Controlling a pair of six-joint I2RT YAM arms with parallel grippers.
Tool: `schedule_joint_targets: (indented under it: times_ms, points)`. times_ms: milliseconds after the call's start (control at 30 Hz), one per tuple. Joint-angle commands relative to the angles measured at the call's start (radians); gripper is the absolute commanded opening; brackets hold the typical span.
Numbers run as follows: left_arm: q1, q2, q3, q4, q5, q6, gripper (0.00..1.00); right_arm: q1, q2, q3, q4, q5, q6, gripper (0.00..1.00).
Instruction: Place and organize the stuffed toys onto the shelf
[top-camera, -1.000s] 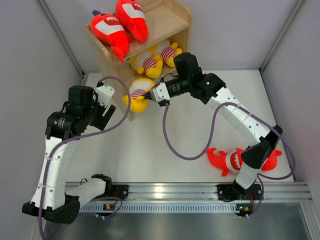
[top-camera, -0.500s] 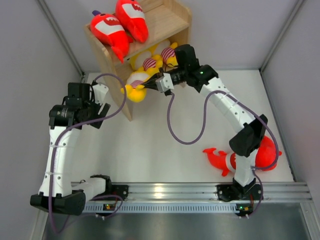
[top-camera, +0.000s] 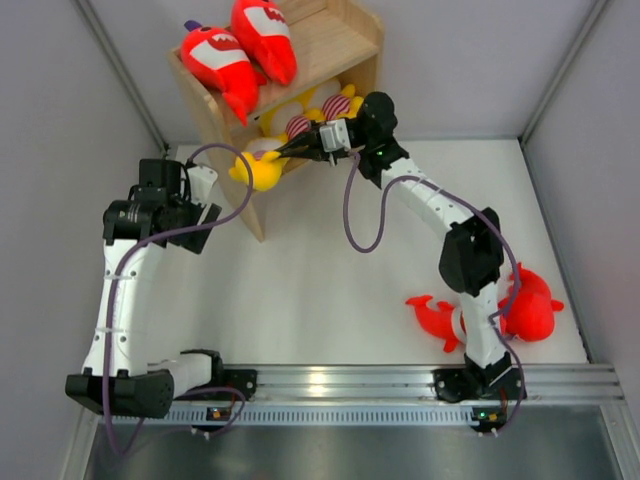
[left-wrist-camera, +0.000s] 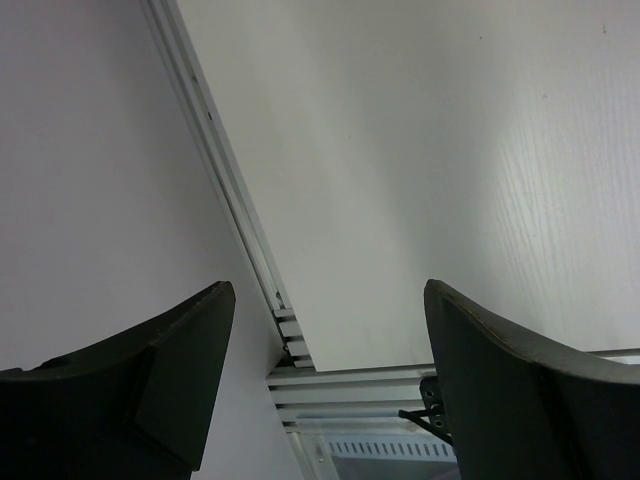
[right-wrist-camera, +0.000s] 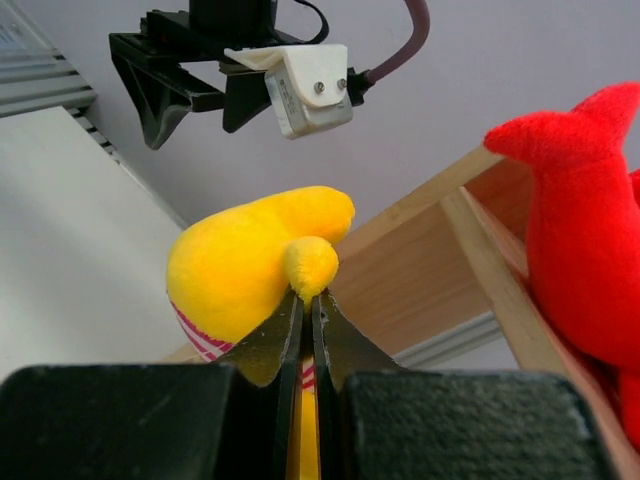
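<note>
My right gripper (top-camera: 284, 153) is shut on a small limb of a yellow plush in a red-white striped shirt (top-camera: 257, 167), holding it in the air at the front left corner of the wooden shelf (top-camera: 345, 40). The right wrist view shows the plush (right-wrist-camera: 245, 265) pinched at the fingertips (right-wrist-camera: 308, 300), with the shelf's side panel (right-wrist-camera: 430, 260) just behind it. Two more yellow plushes (top-camera: 300, 127) lie in the lower tier. Two red sharks (top-camera: 215, 60) rest on the top tier. My left gripper (top-camera: 200, 222) hangs open and empty left of the shelf.
Two red sharks (top-camera: 437, 318) (top-camera: 532, 305) lie on the table at the near right, beside the right arm's base. Grey walls enclose the table on the left, back and right. The aluminium rail (left-wrist-camera: 350, 385) runs along the near edge.
My right gripper has carried the yellow plush slightly toward the back, at the shelf's front left corner. The left arm has drawn back slightly.
</note>
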Motion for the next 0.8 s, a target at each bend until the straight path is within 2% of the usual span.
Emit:
schedule_joint_targets:
  times_ms: [0, 33, 67, 100, 167, 233, 333, 400, 433, 467, 500, 533, 600, 633, 767]
  points:
    - [0.006, -0.001, 0.035, -0.003, 0.024, 0.012, 0.82, -0.019, 0.098, 0.055, 0.650, -0.118, 0.616, 0.00]
    - [0.006, -0.003, 0.036, -0.001, 0.027, 0.012, 0.82, -0.020, 0.162, 0.094, 0.762, -0.135, 0.692, 0.00]
    - [0.006, -0.003, 0.036, -0.001, 0.032, 0.014, 0.82, -0.023, 0.196, 0.135, 0.813, -0.138, 0.832, 0.00]
    - [0.006, -0.003, 0.036, -0.003, 0.035, 0.011, 0.82, -0.027, 0.228, 0.211, 0.852, -0.141, 0.890, 0.00]
    - [0.005, -0.004, 0.035, -0.003, 0.040, 0.009, 0.82, -0.033, 0.278, 0.249, 0.910, -0.132, 0.973, 0.00]
    - [0.005, -0.006, 0.033, -0.001, 0.041, 0.009, 0.82, -0.045, 0.254, 0.206, 0.881, -0.094, 0.950, 0.00]
    - [0.006, -0.009, 0.033, -0.003, 0.047, 0.008, 0.82, -0.060, 0.172, 0.114, 0.715, -0.045, 0.812, 0.01]
    - [0.005, -0.009, 0.035, -0.003, 0.053, 0.006, 0.82, -0.066, 0.079, 0.019, 0.430, -0.002, 0.557, 0.01]
    - [0.006, -0.009, 0.040, -0.003, 0.058, 0.005, 0.82, -0.065, 0.045, -0.002, 0.274, 0.065, 0.412, 0.01]
    - [0.005, -0.009, 0.041, -0.004, 0.070, 0.005, 0.82, -0.062, 0.013, 0.011, 0.025, 0.122, 0.015, 0.01]
    - [0.005, -0.010, 0.047, -0.003, 0.081, 0.005, 0.82, -0.045, -0.021, 0.043, -0.403, 0.180, -0.195, 0.00]
    - [0.005, -0.009, 0.052, -0.003, 0.095, 0.006, 0.82, -0.034, -0.026, 0.059, -0.483, 0.232, -0.314, 0.00]
    - [0.005, -0.007, 0.064, -0.004, 0.141, 0.008, 0.81, -0.036, -0.021, 0.025, -0.298, 0.163, -0.180, 0.00]
    - [0.003, -0.004, 0.067, -0.004, 0.173, 0.008, 0.81, -0.040, -0.017, 0.019, -0.291, 0.165, -0.132, 0.00]
    - [-0.002, 0.011, 0.079, -0.003, 0.214, 0.006, 0.81, -0.039, -0.015, 0.004, -0.337, 0.193, -0.182, 0.00]
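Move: The gap at the left end of the lower shelf, where the third yellow toy is already partly in, lies about 7 cm ahead of my right hand, 6 cm left and 7 cm lower. The nearest seated yellow toy is roughly 13 cm straight ahead and 7 cm below. On the board above, the left red shark sits some 14 cm ahead, 12 cm left and 13 cm higher. From my left hand, the gap is about 20 cm ahead, 15 cm right and slightly higher. Keeping my shut right fingers on the yellow toy's foot, I work the toy deeper into the lower shelf: first down nearly 5 cm while edging forward and tipping the hand some 15 degrees, then forward again and back up about 2 cm, ending about 5 cm farther in, turned clockwise some 10 degrees. My open left hand drifts right about 2.5 cm near the end. ##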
